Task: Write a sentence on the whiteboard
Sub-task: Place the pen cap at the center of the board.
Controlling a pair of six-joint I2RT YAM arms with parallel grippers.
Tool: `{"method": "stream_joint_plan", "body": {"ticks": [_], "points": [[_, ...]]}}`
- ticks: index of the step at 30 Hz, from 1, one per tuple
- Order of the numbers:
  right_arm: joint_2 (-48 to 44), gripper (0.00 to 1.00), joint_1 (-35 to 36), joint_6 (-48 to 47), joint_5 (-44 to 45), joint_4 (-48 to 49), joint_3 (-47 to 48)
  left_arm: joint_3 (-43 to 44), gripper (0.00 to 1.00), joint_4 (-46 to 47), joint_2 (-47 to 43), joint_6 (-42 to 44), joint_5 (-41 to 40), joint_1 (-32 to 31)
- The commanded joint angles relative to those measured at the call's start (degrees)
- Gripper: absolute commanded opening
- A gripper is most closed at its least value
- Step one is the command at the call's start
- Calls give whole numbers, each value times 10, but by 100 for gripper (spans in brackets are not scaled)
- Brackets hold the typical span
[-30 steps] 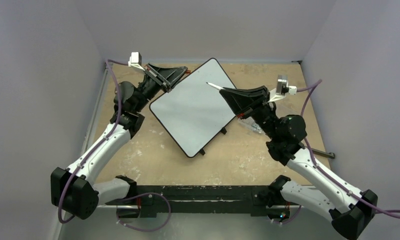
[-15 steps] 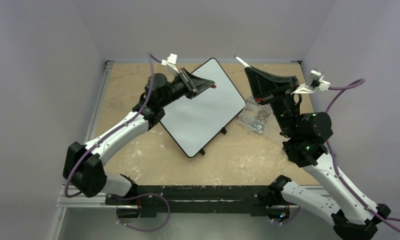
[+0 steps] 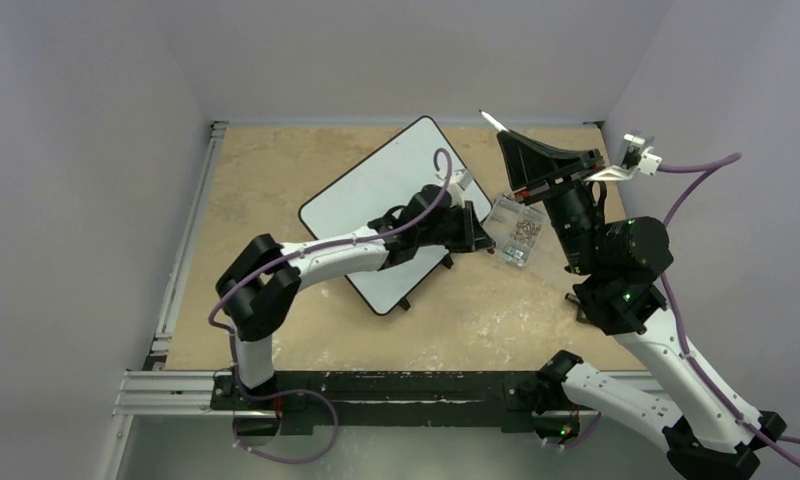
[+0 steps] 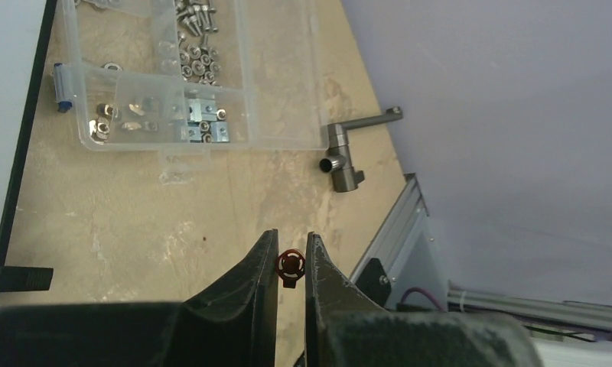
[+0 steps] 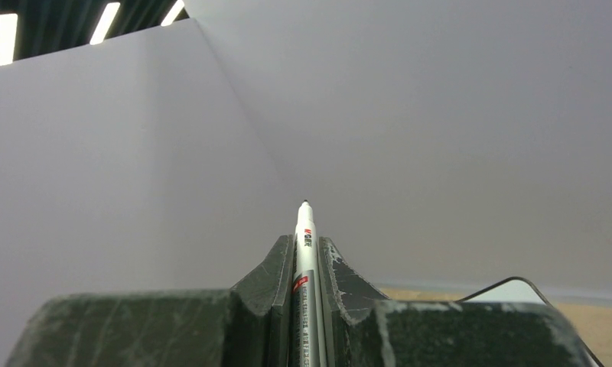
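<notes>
The whiteboard [image 3: 376, 205] lies tilted on the table, and the part that shows is plain white. The sentence is out of view. My left arm reaches across the board, so its gripper [image 3: 481, 240] hangs just past the board's right edge. In the left wrist view that gripper [image 4: 291, 237] is shut on a small red cap [image 4: 291, 264], with the board's black rim [image 4: 24, 153] at the left. My right gripper [image 3: 506, 138] is raised above the table's far right and shut on a white marker [image 3: 490, 122]. The right wrist view has the marker [image 5: 305, 229] pointing at the wall between the right gripper's [image 5: 305, 238] fingers.
A clear plastic box of metal bits [image 3: 516, 232] [image 4: 188, 76] sits just right of the board, close to the left gripper. A grey metal handle [image 4: 347, 157] lies on the wood beyond it, near the aluminium rail [image 4: 398, 222]. Grey walls enclose three sides.
The left arm swung from the board's far left corner across it to the right edge by the box. The right gripper moved the raised marker a little higher and to the far right.
</notes>
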Motion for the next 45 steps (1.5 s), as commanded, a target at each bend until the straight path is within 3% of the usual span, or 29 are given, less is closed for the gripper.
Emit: {"method": "stream_joint_plan", "body": {"ticks": [1, 16, 23, 31, 38, 45], "points": [[-7, 0, 1, -10, 15, -11, -1, 40, 0, 34, 50, 105, -60, -33], [-22, 0, 1, -2, 19, -41, -12, 59, 0, 186, 181, 298, -235, -108], [-22, 0, 1, -1, 17, -44, -16, 98, 0, 185, 229, 389, -302, -138], [-26, 0, 1, 4, 13, -45, -22, 104, 16, 178, 252, 419, -314, -148], [-25, 0, 1, 7, 12, -47, -21, 104, 38, 176, 250, 416, -322, -149], [-26, 0, 1, 4, 16, -55, -10, 84, 45, 163, 201, 405, -322, -149]]}}
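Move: The left hand holds the pen cap; the bare tabletop spot it is bound for lies about 8 cm to its right, level fore and aft, and some 17 cm below. The parts box sits 12 cm farther out than that spot and 2 cm to its right, its clear lid 6 cm out and 12 cm right of it. The whiteboard's middle is about 16 cm ahead of the left hand and 17 cm to its left. From the right hand the spot is roughly 5 cm ahead, 7 cm right and 51 cm down. Down some 14 cm and about 8 cm to its right, the left hand carries the cap to the bare table on the near side of the parts box, rolling nearly 50 degrees, mostly about the fingers' own line, to bring the cap upright. It then stops and opens its fingers part way, letting go of the cap. The right hand sinks about 3 cm, still gripping the uncapped marker. ##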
